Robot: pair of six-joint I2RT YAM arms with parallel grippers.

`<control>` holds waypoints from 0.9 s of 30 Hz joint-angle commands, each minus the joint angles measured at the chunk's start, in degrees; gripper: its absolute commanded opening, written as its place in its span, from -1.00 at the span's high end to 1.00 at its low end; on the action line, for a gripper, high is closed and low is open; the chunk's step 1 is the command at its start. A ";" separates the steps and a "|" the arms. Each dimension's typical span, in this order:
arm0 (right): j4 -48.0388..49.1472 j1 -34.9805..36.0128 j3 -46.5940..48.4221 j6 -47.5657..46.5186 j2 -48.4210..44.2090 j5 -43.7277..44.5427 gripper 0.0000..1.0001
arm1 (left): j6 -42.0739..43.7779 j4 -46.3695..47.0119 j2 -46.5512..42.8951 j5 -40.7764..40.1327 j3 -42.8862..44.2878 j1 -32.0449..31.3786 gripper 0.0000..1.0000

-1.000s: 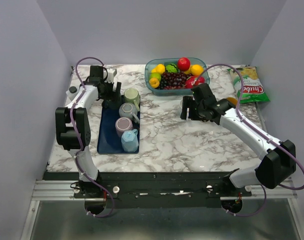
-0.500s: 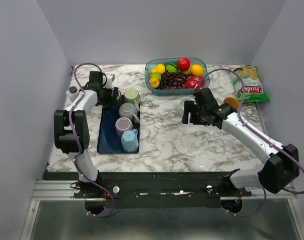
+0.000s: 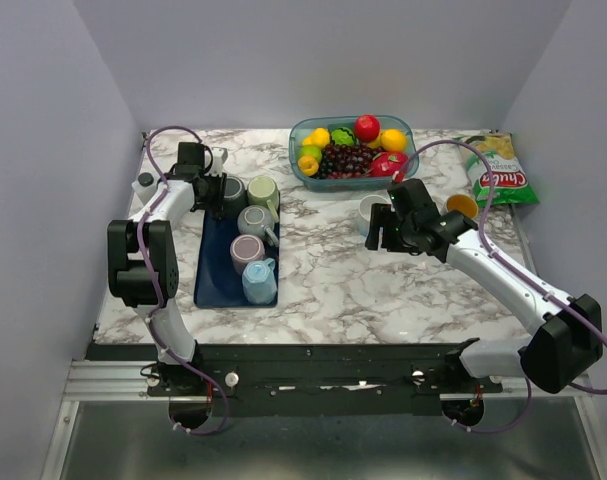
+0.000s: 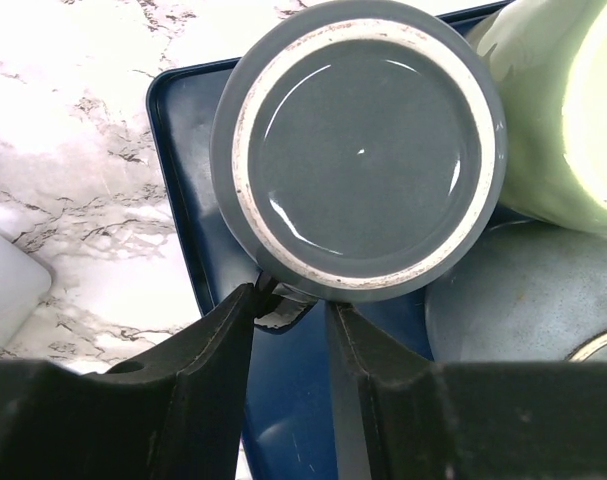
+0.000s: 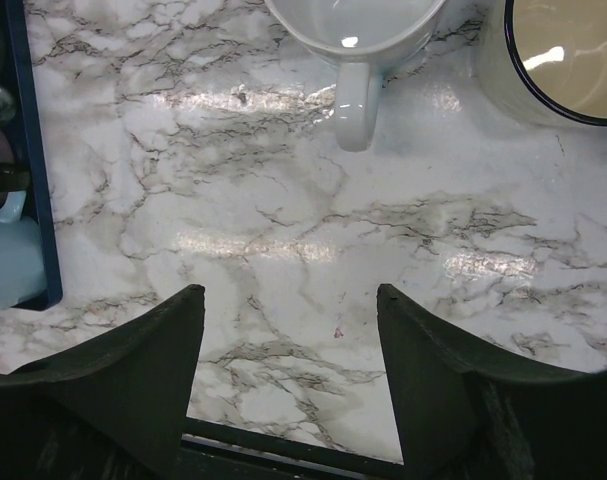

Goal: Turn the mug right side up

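Note:
A dark grey mug [image 4: 358, 150] stands upside down at the far end of the blue tray [image 4: 183, 180], its base facing the left wrist camera. It shows in the top view [image 3: 232, 189] too. My left gripper [image 4: 288, 300] is shut on this mug's handle at the rim nearest me; in the top view the gripper [image 3: 215, 190] is just left of the mug. A white mug [image 5: 353, 25] stands upright on the marble, handle towards my right gripper [image 5: 288, 295], which is open, empty and apart from it [image 3: 379, 228].
The tray also holds a green mug [image 3: 264, 190], a grey-blue mug [image 3: 253, 220], a mauve mug [image 3: 247, 250] and a light blue mug [image 3: 260, 281]. A fruit bowl [image 3: 351, 147], a chip bag [image 3: 501, 175] and a yellow-lined cup [image 3: 461, 206] lie at the back right.
My right gripper has drawn back from the white mug, which now stands uncovered. My left gripper has shifted slightly left, and the dark grey mug now shows beside it.

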 commanded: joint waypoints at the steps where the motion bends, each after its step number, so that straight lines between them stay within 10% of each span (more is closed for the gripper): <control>1: 0.40 0.29 -0.72 0.93 -0.87 -0.63 -0.52 | -1.91 3.00 0.57 0.15 0.07 0.36 0.17; 17: 0.58 0.29 0.25 0.67 0.54 -0.81 -0.51 | -1.20 3.61 1.89 -0.12 0.77 0.36 0.20; 24: 0.66 0.20 0.60 0.58 0.63 -1.07 -0.50 | -0.50 2.56 2.15 -1.87 1.38 0.36 1.00; 27: 0.58 0.20 0.77 0.23 0.80 -0.99 -0.50 | -0.15 1.94 1.71 -2.23 1.21 0.36 1.00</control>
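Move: The upside-down dark grey mug stands just beyond the left fingers, its middle about 4 cm ahead, 3 cm to the right and roughly level with them; its handle points back between the partly closed fingers. The green mug stands about 4 cm ahead and 10 to the right, and the light grey mug 8 to the right and 2 back. From the right hand the dark grey mug lies some 32 cm left, 10 ahead and 9 lower. The left hand, its half-closed fingers already around the dark grey mug's handle, waits almost still, sinks a bit under 1 cm, and then shuts the fingers nearly all the way so that they pinch the handle just below the upturned base. With the wrist's tilt barely changed, the hand then starts a small pull of about 1 cm to the left and forward, coming back up by half a centimetre from its lowest point. ##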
